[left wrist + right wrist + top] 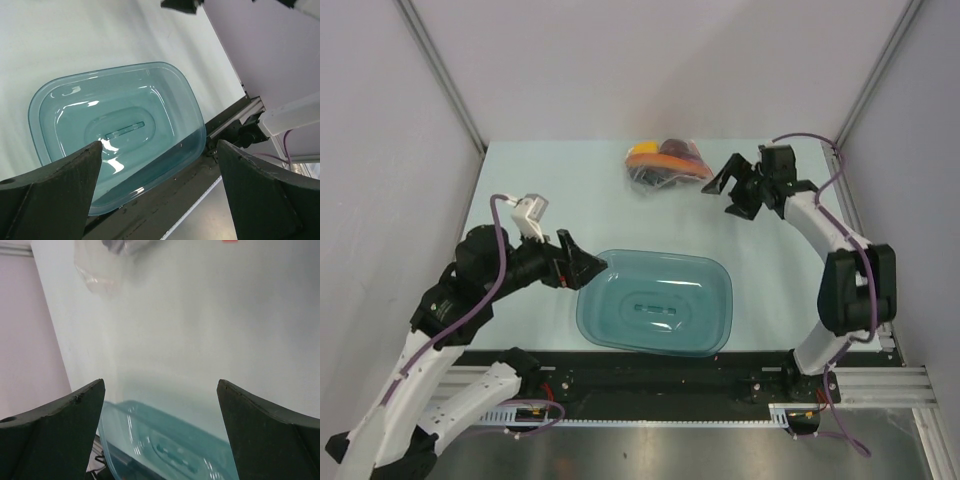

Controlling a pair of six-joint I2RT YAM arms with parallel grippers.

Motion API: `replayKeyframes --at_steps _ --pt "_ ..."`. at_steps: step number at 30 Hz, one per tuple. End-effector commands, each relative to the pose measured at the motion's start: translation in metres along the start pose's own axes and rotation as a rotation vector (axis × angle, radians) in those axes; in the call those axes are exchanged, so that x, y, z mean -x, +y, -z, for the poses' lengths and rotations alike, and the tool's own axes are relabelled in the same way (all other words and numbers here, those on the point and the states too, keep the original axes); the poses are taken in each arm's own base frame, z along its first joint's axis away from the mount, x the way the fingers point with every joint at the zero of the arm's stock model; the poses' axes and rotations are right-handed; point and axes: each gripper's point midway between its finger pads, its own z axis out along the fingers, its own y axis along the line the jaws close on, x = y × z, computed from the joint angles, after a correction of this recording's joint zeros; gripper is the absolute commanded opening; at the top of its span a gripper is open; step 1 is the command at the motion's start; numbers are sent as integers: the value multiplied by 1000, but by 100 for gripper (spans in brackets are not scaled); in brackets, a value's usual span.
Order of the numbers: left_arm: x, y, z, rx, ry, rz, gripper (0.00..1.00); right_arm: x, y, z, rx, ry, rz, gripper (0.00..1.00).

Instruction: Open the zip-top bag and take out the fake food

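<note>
The zip-top bag lies at the back of the table, a clear crinkly pouch. The fake food shows through it as orange, purple and dark pieces. My right gripper hangs open just right of the bag, apart from it, nothing between its fingers. Only a clear corner of the bag shows at the top left of the right wrist view, far past that gripper. My left gripper stands open at the left rim of the teal tub, holding nothing. In its wrist view the left gripper frames the tub.
The teal translucent tub sits empty at the near middle of the table; its far rim shows in the right wrist view. The black rail carrying the arm bases runs along the near edge. Purple-grey walls close in both sides.
</note>
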Motion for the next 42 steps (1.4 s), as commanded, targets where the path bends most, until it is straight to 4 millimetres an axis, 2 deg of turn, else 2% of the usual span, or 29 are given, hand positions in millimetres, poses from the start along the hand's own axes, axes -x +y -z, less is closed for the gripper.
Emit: replayKeyframes --at_steps 1,3,4,6,7,10,11,15,17,18,20,21,22,24,25,28,30,31,33,34,37,40,41,42 --pt "17 -13 -14 -64 -19 -31 100 49 20 -39 80 -65 -35 100" --pt "23 -11 -24 -44 -5 -49 99 64 29 -53 120 -76 -86 100" --pt "24 -9 -26 -29 5 -53 99 64 21 -72 126 -55 -115 100" --pt "33 -7 -36 -11 17 -84 98 74 20 -85 149 -60 -169 100" --pt "35 -6 -40 -4 22 -90 97 77 19 -98 165 -54 -181 100" --pt "37 1 -59 18 45 -99 94 82 12 -113 172 -42 -238 100" --pt "37 4 -65 25 52 -96 94 78 3 -122 157 -29 -268 100" --pt "44 1 -84 7 57 -90 93 84 -17 -137 157 -21 -321 100" --pt "52 -1 -87 7 52 -114 93 90 -14 -140 175 -13 -320 100" --pt "53 -1 -88 10 59 -119 92 89 -21 -144 165 -1 -331 100" --pt "57 0 -95 19 67 -123 91 91 -21 -147 173 1 -340 98" --pt "59 0 -98 17 67 -122 90 91 -24 -150 173 4 -346 95" --pt "59 1 -104 15 76 -119 89 94 -20 -150 204 -3 -333 87" --pt "59 2 -110 13 83 -114 87 93 -16 -151 239 11 -337 83" --pt "61 2 -112 13 84 -113 86 95 -14 -152 259 2 -324 73" --pt "62 3 -120 5 100 -111 83 94 -8 -152 301 14 -297 53" --pt "65 2 -126 -6 106 -109 82 95 -4 -150 326 17 -268 45" --pt "67 2 -128 -7 105 -110 81 96 -1 -148 332 18 -260 36" --pt "70 1 -134 -14 109 -111 81 93 -2 -146 328 29 -251 27" --pt "71 2 -136 -10 110 -111 81 92 -2 -146 325 30 -238 15" --pt "77 3 -143 -8 112 -110 79 85 2 -144 325 53 -204 0" --pt "82 4 -149 -1 106 -113 78 70 12 -142 309 103 -175 0" --pt "83 4 -149 -2 103 -111 78 67 21 -136 323 105 -150 0" --pt "84 3 -151 -5 98 -111 78 50 24 -136 289 153 -151 0"
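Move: The zip-top bag with the fake food lies ahead and to the left of the right hand, its middle about 19 cm forward, 11 cm left and 11 cm below; its near right corner, where the zip strip ends, is some 15 cm ahead, 2 cm left and 9 cm down. The teal tray sits about 21 cm back, 14 cm left and 13 cm below. From the left hand, the bag is roughly 42 cm ahead, 16 cm right and 27 cm down. The bag's right corner, with the end of the red zip strip, is what the right hand goes for: it reaches about 15 cm forward while sinking some 10 cm, rolls its left side up about 20 degrees, then rises slightly as the wide-open fingers shut and pinch the corner. The left hand, still high, heads forward and right towards the bag, its fingers narrowing a little. ##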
